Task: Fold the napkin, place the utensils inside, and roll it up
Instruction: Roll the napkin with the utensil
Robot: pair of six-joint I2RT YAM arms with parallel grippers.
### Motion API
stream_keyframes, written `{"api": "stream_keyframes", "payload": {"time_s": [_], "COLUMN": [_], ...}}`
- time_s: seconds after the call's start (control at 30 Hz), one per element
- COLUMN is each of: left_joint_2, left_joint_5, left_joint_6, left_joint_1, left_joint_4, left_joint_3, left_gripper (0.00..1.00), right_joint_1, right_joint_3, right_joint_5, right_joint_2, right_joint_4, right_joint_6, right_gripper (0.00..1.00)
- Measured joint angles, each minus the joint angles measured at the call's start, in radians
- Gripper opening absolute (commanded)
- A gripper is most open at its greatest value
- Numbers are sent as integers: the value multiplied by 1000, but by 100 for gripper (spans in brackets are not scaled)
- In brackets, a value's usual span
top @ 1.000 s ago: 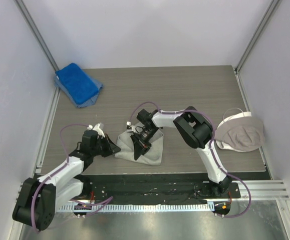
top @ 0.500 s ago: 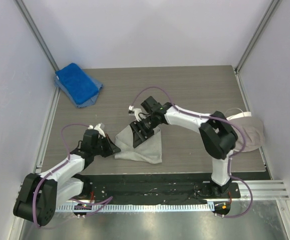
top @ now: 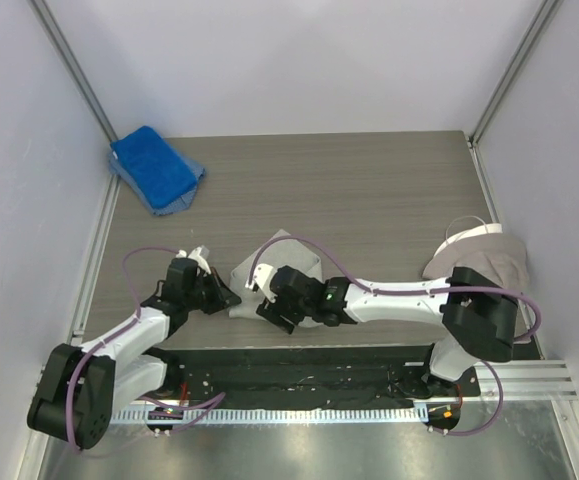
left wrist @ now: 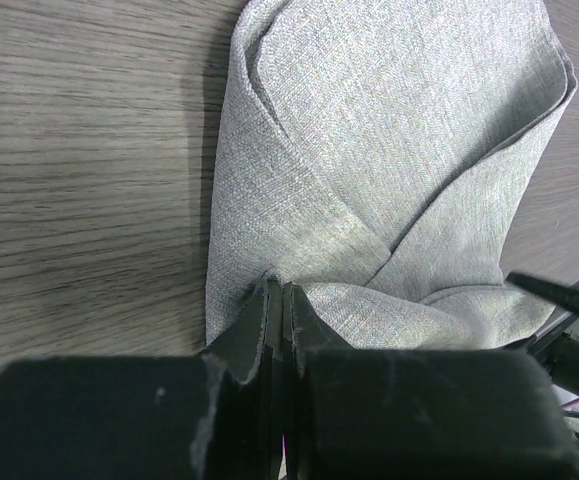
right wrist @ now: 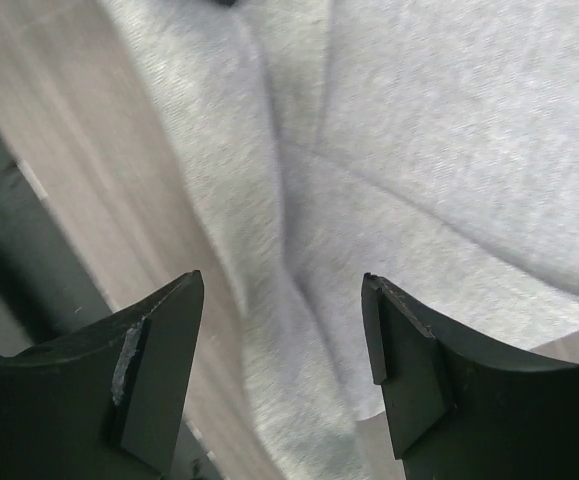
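Observation:
The light grey napkin [top: 281, 256] lies folded near the table's front edge, one corner pointing away from me. My left gripper [top: 225, 297] is shut on its left corner; in the left wrist view the black fingertips [left wrist: 269, 300] pinch a fold of the napkin [left wrist: 389, 140]. My right gripper [top: 273, 312] hangs open over the near edge of the cloth. In its wrist view the two fingers [right wrist: 159, 350] stand wide apart above the napkin [right wrist: 439, 130] with nothing between them. The utensils are out of view.
A bright blue towel [top: 155, 167] lies at the far left corner. A beige-grey cloth with a white edge [top: 481, 266] sits at the right edge. The right arm stretches low across the front, next to the black rail [top: 309, 372].
My right gripper opened, let go of the napkin and rose a little, turning nearly in place. The napkin now reaches farther back. The left gripper stayed in place.

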Motion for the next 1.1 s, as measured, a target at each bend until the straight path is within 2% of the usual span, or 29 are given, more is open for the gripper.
{"api": "stream_keyframes", "payload": {"time_s": [0.17, 0.43, 0.57, 0.6, 0.8, 0.97, 1.0, 1.07, 1.1], "left_joint_2": [8, 16, 23, 24, 38, 41, 41, 37, 29], "left_joint_5": [0, 0, 1, 1, 1, -11, -19, -35, -48], "left_joint_6": [0, 0, 0, 0, 3, 18, 23, 34, 34], "left_joint_1": [0, 0, 0, 0, 0, 0, -1, -1, -1], "left_joint_4": [-9, -13, -13, -13, -15, -39, -47, -56, -58], "left_joint_3": [8, 13, 16, 17, 28, 51, 60, 75, 78], "left_gripper": [0, 0, 0, 0, 0, 14, 23, 31, 40], "right_joint_1": [-3, -12, -39, -51, -121, -177, -188, -208, -217], "right_joint_3": [-3, 1, 25, 36, 106, 173, 189, 226, 240], "right_joint_5": [58, -4, -56, -79, -251, -407, -433, -479, -496], "right_joint_2": [28, 77, 106, 118, 188, 242, 255, 283, 294], "right_joint_4": [64, 72, 64, 56, -13, -92, -111, -155, -174], "right_joint_6": [-33, -54, -56, -55, -45, -22, -13, 4, 11], "right_gripper": [68, 61, 49, 43, 30, 18, 18, 17, 17]}}
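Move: Beneath the right hand, its wide-open fingers straddle the napkin's near rolled edge; the spot to grip is about 4 cm below, 1 cm ahead and 2 cm to its left. The napkin's flat part centres some 9 cm ahead and 1 cm left, and its right near corner lies 8 cm right and 1 cm back. For the left hand, already pinching the roll's left end, that spot is about 9 cm right and 2 cm back, nearly level. Sinking about 4 cm onto the napkin's near roll while easing 1.5 cm left and a little forward, the right hand tips its fingers some 25 degrees steeper downward and closes them across the rolled edge, pinching it. The left hand keeps its pinch on the roll's left end until near the end, then parts its fingers about a quarter and starts to lift forward, by 1.5 cm. ##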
